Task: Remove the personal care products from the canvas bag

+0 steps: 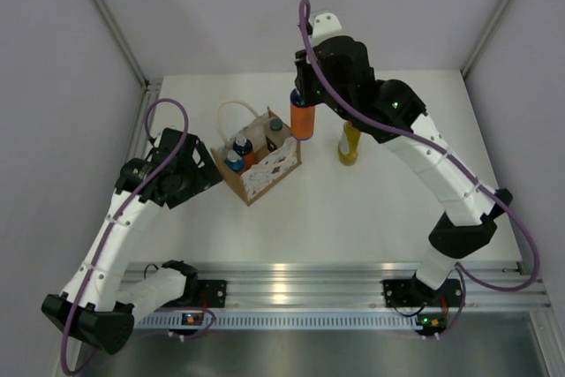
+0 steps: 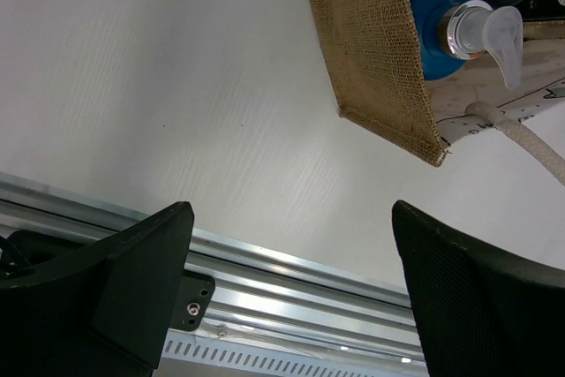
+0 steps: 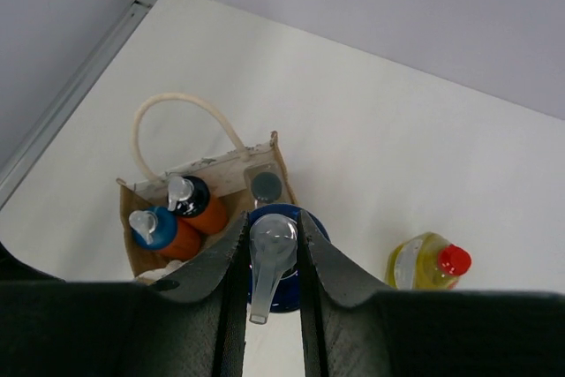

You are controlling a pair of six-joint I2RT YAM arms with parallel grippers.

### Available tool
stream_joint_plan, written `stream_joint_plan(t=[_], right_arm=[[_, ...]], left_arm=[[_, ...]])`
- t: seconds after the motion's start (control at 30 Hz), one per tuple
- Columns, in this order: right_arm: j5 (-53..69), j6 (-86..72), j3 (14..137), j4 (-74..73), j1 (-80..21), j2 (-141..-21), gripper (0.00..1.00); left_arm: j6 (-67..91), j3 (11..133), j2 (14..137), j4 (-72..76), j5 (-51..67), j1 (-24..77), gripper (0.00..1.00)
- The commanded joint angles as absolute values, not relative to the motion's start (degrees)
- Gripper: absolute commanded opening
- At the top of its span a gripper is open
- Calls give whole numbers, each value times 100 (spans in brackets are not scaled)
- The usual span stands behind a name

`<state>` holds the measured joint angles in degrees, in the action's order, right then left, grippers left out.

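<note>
The tan canvas bag stands left of centre, cream handle looped behind it. My right gripper is shut on the pump head of an orange bottle with a blue top, hanging in the air by the bag's far right corner. From the right wrist, my right gripper pinches that bottle above the bag's rim. Two more orange bottles and a grey-capped one sit inside. A yellow, red-capped bottle stands on the table. My left gripper is open and empty, left of the bag.
An aluminium rail runs along the near table edge, with both arm bases bolted to it. Grey walls close the table on the left, back and right. White tabletop lies bare in front of the bag and the yellow bottle.
</note>
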<state>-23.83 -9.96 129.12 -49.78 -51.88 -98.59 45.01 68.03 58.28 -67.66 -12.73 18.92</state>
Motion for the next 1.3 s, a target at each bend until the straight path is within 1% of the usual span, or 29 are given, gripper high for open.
stream_joint_plan(t=[0.0,0.33,0.67,0.83,1.03,1.27], right_arm=[[-2786,-984,12789,-4676,-4984,-9290,0],[-2698,-1468,11848,-4676,-3956,-8491,0],[-2294,-1512,10681,-4615,-2402,-7796,0],[-1838,-1468,9924,-4132,-1567,-7559,0],[-1407,-1275,9036,-3341,-828,-7611,0],[-1099,-1038,8122,-2401,-396,-7840,0]], left_arm=[[4491,6794,5836,-6697,-1248,1898,98],[4491,6820,5862,-6697,-1266,1898,98],[4482,6838,5915,-6662,-1266,1898,98],[4482,6873,5950,-6636,-1231,1898,98],[4438,6952,5977,-6644,-1230,1898,98],[4386,6952,5915,-6645,-1213,1898,98]])
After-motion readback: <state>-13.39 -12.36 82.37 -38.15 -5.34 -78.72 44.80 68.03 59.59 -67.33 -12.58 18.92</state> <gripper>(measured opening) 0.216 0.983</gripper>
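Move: The orange bottle is already in my right fingers, held by its pump top. Its open patch of table lies about 31 cm to the right and 7 cm ahead, some 42 cm below that hand. The yellow bottle stands about 15 cm to the right and 8 cm ahead of it; the canvas bag's middle is roughly 11 cm to its left, 3 cm ahead. From my left hand the patch is about 54 cm right, 15 cm ahead. Keeping my right fingers shut on the pump top, I sweep the orange bottle about 31 cm to the right, away from the canvas bag and past the yellow bottle. The sweep starts nearly level, then sinks steeply at the end, 16 cm in all, towards the open table, while my wrist turns clockwise nearly 40 degrees and tips further down. ##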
